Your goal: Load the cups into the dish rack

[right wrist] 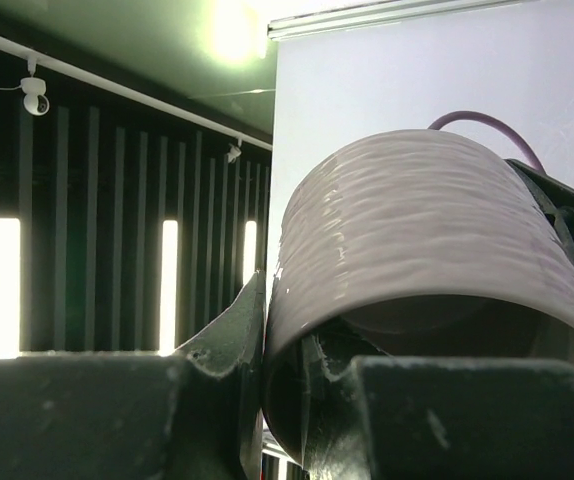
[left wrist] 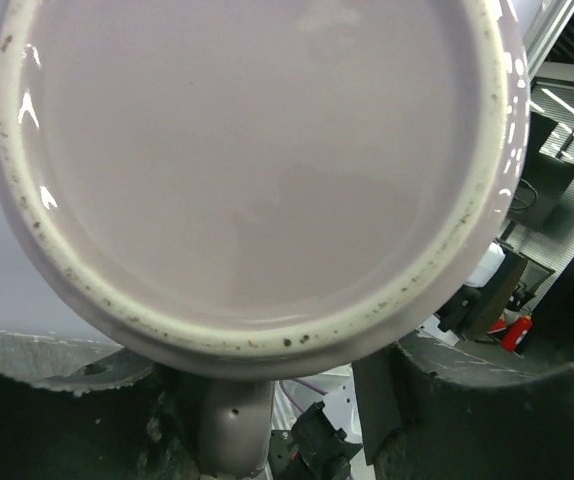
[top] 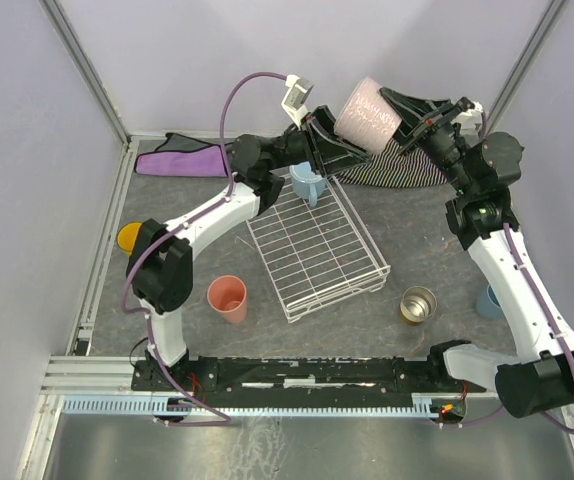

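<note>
A pale pink mug [top: 369, 114] hangs on its side in the air above the far end of the white dish rack [top: 317, 245]. My right gripper [top: 395, 110] is shut on its rim, one finger inside and one outside [right wrist: 285, 340]. My left gripper [top: 339, 140] faces the mug's base [left wrist: 257, 170]. Its jaws straddle the handle [left wrist: 232, 430]; the handle sits against one finger with a gap to the other. A light blue mug [top: 307, 183] stands in the rack's far corner. On the table stand a salmon tumbler [top: 229, 297], a metal cup [top: 418, 304], a blue tumbler [top: 487, 300] and a yellow mug [top: 130, 238].
A purple cloth [top: 182, 158] lies at the back left and a striped cloth [top: 397, 168] at the back right, under the right arm. A metal frame rail [top: 107, 240] runs along the table's left edge beside the yellow mug.
</note>
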Available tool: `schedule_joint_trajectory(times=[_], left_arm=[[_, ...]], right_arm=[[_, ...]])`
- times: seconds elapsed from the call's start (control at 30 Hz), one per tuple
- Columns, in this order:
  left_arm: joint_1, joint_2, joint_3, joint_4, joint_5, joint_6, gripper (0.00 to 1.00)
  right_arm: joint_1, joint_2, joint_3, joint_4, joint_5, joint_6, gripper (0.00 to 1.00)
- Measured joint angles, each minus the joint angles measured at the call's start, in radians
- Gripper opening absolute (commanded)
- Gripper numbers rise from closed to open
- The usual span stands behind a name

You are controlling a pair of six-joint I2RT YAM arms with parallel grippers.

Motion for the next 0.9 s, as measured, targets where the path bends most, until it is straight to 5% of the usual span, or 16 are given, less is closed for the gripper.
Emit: schedule_joint_trajectory(times=[0.13, 0.47, 0.7, 0.9], left_arm=[[0.0, 0.01, 0.002, 0.0, -0.01, 0.0, 0.43], [0.004, 0.036, 0.024, 0.004, -0.015, 0.0, 0.36], [0.004, 0.058, 0.047, 0.024, -0.017, 0.0, 0.04], [0.005, 0.08, 0.065, 0.029, -0.023, -0.001, 0.03]], right_arm=[[0.002, 0.011, 0.0, 0.015, -0.003, 0.006, 0.0], [0.004, 0.041, 0.006, 0.049, 0.003, 0.035, 0.01], [0.005, 0.051, 0.006, 0.08, 0.013, 0.047, 0.0], [0.005, 0.06, 0.006, 0.088, 0.026, 0.046, 0.01]])
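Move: The pink cup, held high by the right fingers at its rim, has its middle about 6 cm above the left hand, 3 cm to the right and roughly 1 cm ahead, its handle hanging between the left fingers; from the right hand it is about 5 cm left and 1 cm ahead, level. The dish rack lies 42 cm below the left hand, 3 cm ahead and 4 cm left. The blue cup is some 15 cm ahead of the left hand, 6 cm left and 38 cm below. Forward by about 2 cm, with a slight shift right towards the pink cup, the left hand eases along while its half-open fingers close and pinch the handle from both sides. The right hand keeps its grip on the rim and creeps forward about 1.5 cm with it, barely turning. ##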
